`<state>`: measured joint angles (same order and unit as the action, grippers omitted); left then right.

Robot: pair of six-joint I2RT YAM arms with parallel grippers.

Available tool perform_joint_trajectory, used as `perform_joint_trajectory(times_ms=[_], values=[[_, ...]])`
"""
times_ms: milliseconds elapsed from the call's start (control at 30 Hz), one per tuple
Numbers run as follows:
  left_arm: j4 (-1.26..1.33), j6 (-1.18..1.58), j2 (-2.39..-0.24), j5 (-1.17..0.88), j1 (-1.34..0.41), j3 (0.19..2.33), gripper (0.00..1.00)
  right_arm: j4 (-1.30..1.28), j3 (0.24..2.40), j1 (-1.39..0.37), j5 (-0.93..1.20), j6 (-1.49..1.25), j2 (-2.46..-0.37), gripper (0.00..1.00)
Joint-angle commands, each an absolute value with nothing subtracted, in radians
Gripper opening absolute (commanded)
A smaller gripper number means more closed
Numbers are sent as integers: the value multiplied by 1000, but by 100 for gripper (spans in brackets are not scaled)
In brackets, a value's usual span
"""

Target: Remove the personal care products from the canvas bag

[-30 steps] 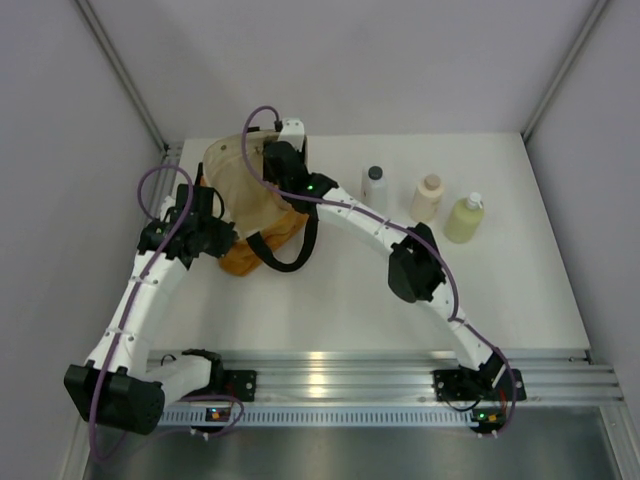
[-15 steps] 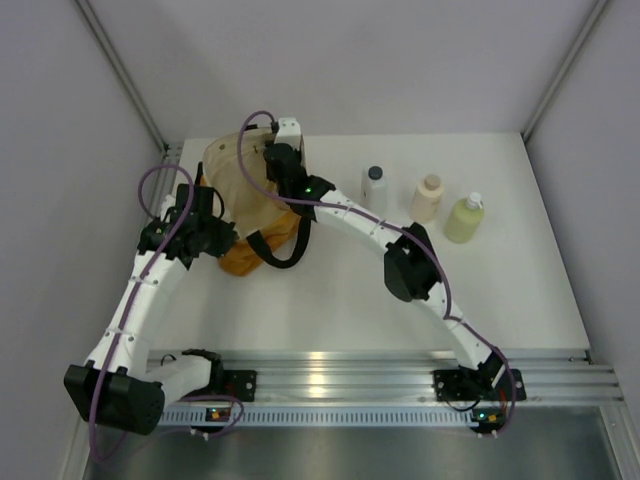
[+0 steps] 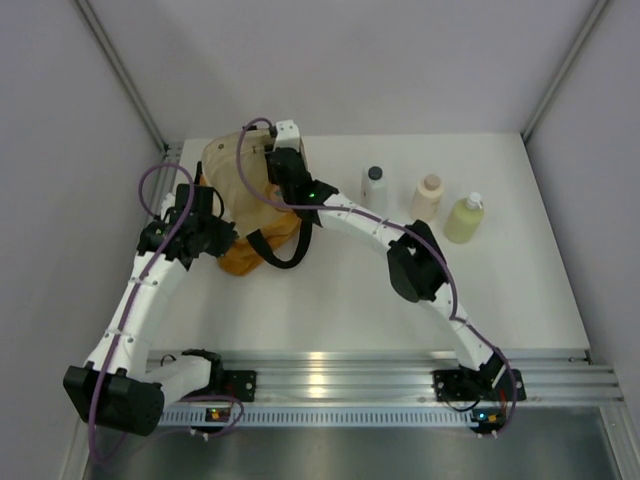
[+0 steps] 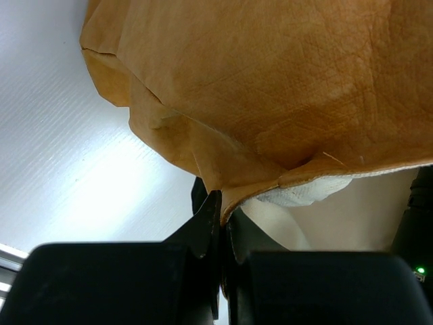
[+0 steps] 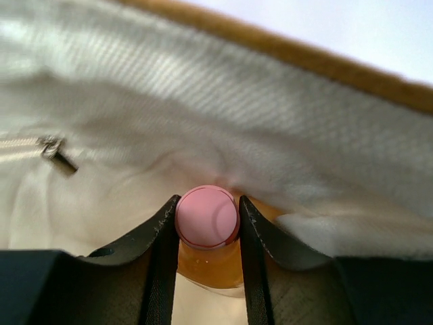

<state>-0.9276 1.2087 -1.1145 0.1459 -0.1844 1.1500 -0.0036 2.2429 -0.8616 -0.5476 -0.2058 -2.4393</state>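
The mustard-tan canvas bag [image 3: 243, 260] lies at the table's back left, its cream lining [image 3: 225, 180] facing up. My left gripper [image 4: 222, 208] is shut on the bag's rim [image 4: 270, 183], pinching the tan fabric. My right gripper [image 5: 207, 203] reaches inside the bag and is shut on the pink cap [image 5: 206, 218] of an orange-pink bottle [image 5: 211, 265]. In the top view its fingers are hidden in the bag. Three personal care products stand to the bag's right: a white bottle with a dark cap [image 3: 374, 187], a beige one [image 3: 428, 198] and a pale yellow-green pump bottle [image 3: 465, 219].
The bag's black strap handles [image 3: 287, 250] loop onto the table under the right arm. A small metal zip pull [image 5: 58, 155] hangs on the lining left of the fingers. Grey walls close in on three sides, and an aluminium rail [image 3: 330, 372] runs along the front.
The right gripper's jaws have closed onto the pink cap, and its wrist has shifted slightly left over the bag. The left arm and the three standing bottles have not moved.
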Motion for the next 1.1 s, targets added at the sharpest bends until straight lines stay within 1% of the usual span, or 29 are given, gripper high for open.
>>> perform_joint_trajectory(times_ms=[0, 133, 333, 600, 1067], values=[[-916, 1189, -1094, 161, -184, 1146, 0, 171, 2165, -841, -404, -180, -2308, 0], [-916, 1192, -1089, 167, -184, 1141, 0, 265, 2054, -847, -351, -126, -2226, 0], [-916, 1195, -1088, 173, -184, 1141, 0, 345, 1962, -850, -319, -89, -2149, 0], [-917, 1203, -1086, 164, -184, 1138, 0, 391, 1915, -854, -238, -51, -2094, 0], [-917, 1215, -1094, 156, -184, 1134, 0, 417, 1908, -856, -88, -17, -2002, 0]])
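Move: The right hand already grips the pink-capped bottle by its cap, deep against the bag's far side; the middle of the bag's mouth lies about 6 cm back and 5 cm left, roughly level. On the table, middles some 12 cm lower, the white bottle stands about 23 cm right and 2 cm back, the cream bottle 34 cm right and 3 cm back. From the left hand, the pink-capped bottle is about 22 cm ahead and 9 cm right, 4 cm lower. The right hand draws the pink-capped bottle back about 6 cm, turning counter-clockwise some 25 degrees, finally lifting slightly. ##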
